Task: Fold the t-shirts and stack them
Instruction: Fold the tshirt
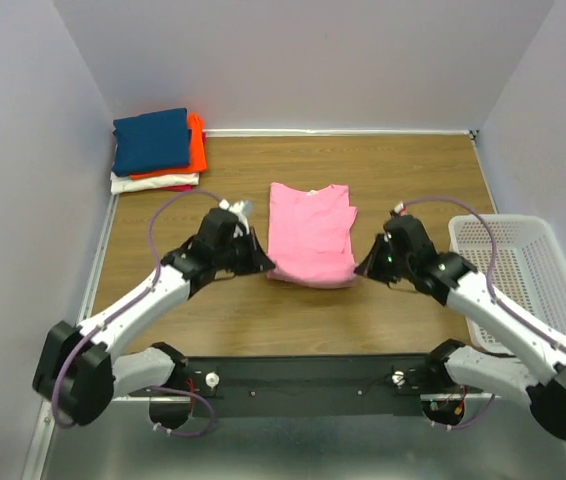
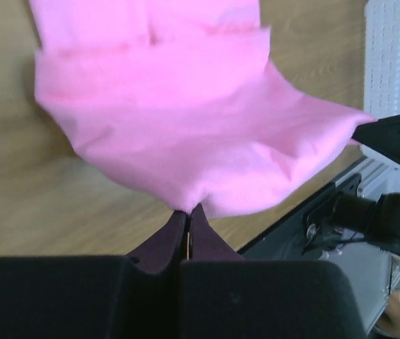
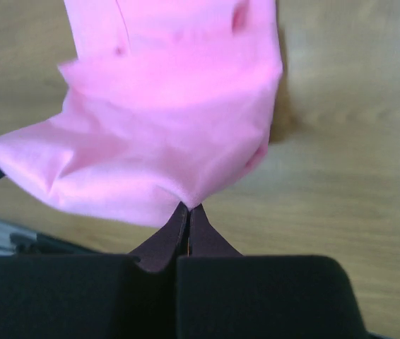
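Note:
The pink t-shirt (image 1: pixel 310 232) lies partly folded in the middle of the table, its near edge lifted. My left gripper (image 1: pixel 269 267) is shut on the near left corner of the pink t-shirt (image 2: pixel 186 120); its tips (image 2: pixel 188 210) pinch the cloth. My right gripper (image 1: pixel 361 270) is shut on the near right corner of the pink t-shirt (image 3: pixel 172 134), pinched at the tips (image 3: pixel 189 206). A stack of folded t-shirts stands at the far left corner: navy blue (image 1: pixel 151 140) on top, orange (image 1: pixel 195 148), white (image 1: pixel 153 183) and red (image 1: pixel 178 188) below.
A white plastic mesh basket (image 1: pixel 523 270) stands at the right edge of the table, also in the left wrist view (image 2: pixel 394 56). Bare wooden table (image 1: pixel 413 170) lies behind and beside the pink shirt. Grey walls close in on three sides.

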`<state>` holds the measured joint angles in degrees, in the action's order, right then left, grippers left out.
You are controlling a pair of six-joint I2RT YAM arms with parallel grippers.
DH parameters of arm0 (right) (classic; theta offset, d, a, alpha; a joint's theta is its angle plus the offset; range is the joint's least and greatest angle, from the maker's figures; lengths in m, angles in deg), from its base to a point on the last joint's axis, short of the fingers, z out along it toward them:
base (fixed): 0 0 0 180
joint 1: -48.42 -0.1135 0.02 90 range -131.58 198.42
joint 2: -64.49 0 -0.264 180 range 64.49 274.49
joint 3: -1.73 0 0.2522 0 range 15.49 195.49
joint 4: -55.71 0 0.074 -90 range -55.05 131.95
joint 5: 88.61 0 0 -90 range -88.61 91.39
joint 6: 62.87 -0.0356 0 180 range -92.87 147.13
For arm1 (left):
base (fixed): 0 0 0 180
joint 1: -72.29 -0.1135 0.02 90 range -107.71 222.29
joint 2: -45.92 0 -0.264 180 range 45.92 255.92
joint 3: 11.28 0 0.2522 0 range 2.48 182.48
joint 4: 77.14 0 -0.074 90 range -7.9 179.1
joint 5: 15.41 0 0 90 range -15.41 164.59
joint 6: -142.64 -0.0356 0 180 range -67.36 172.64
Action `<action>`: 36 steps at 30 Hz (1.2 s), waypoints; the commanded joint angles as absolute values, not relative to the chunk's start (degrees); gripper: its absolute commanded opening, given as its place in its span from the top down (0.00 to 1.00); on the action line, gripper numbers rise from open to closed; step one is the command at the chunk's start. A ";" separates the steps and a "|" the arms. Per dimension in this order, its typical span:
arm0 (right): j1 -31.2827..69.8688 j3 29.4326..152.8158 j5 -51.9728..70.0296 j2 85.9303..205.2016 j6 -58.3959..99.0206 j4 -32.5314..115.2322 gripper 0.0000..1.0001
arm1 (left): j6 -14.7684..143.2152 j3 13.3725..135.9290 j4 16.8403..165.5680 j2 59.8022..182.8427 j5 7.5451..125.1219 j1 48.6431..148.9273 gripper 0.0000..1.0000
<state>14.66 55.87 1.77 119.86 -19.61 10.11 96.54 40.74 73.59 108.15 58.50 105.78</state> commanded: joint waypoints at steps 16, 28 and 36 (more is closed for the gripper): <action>35.23 119.98 6.04 189.71 -2.40 14.87 0.51 | 84.89 103.63 80.74 176.95 42.60 86.18 0.67; 35.94 109.64 2.27 181.75 -2.66 16.45 0.38 | 85.69 97.76 85.41 167.65 45.06 83.97 0.36; 33.83 99.43 0.35 176.02 -2.67 18.65 0.39 | 83.06 91.25 79.09 164.13 53.59 86.08 0.37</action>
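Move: Each gripper already pinches a near corner of the pink t-shirt, its near edge held clear of the table. The left one's goal, the t-shirt's far left corner, lies about 27 cm straight ahead and 8 cm below; the folded stack stands some 37 cm to that gripper's left, 38 cm ahead. For the right gripper, the far right corner is about 27 cm ahead, 3 cm left and 8 cm below, and the white basket some 50 cm to its right, 4 cm back. Swing both grippers quickly forward together, carrying the held near edge in an arc, up about 5 cm and then down some 12 cm at the t-shirt's far end, roughly 32 cm out. Open the fingers wide on the way down to let go of the corners, then raise the left gripper clear and ease the right one up slightly and back about 6 cm. ##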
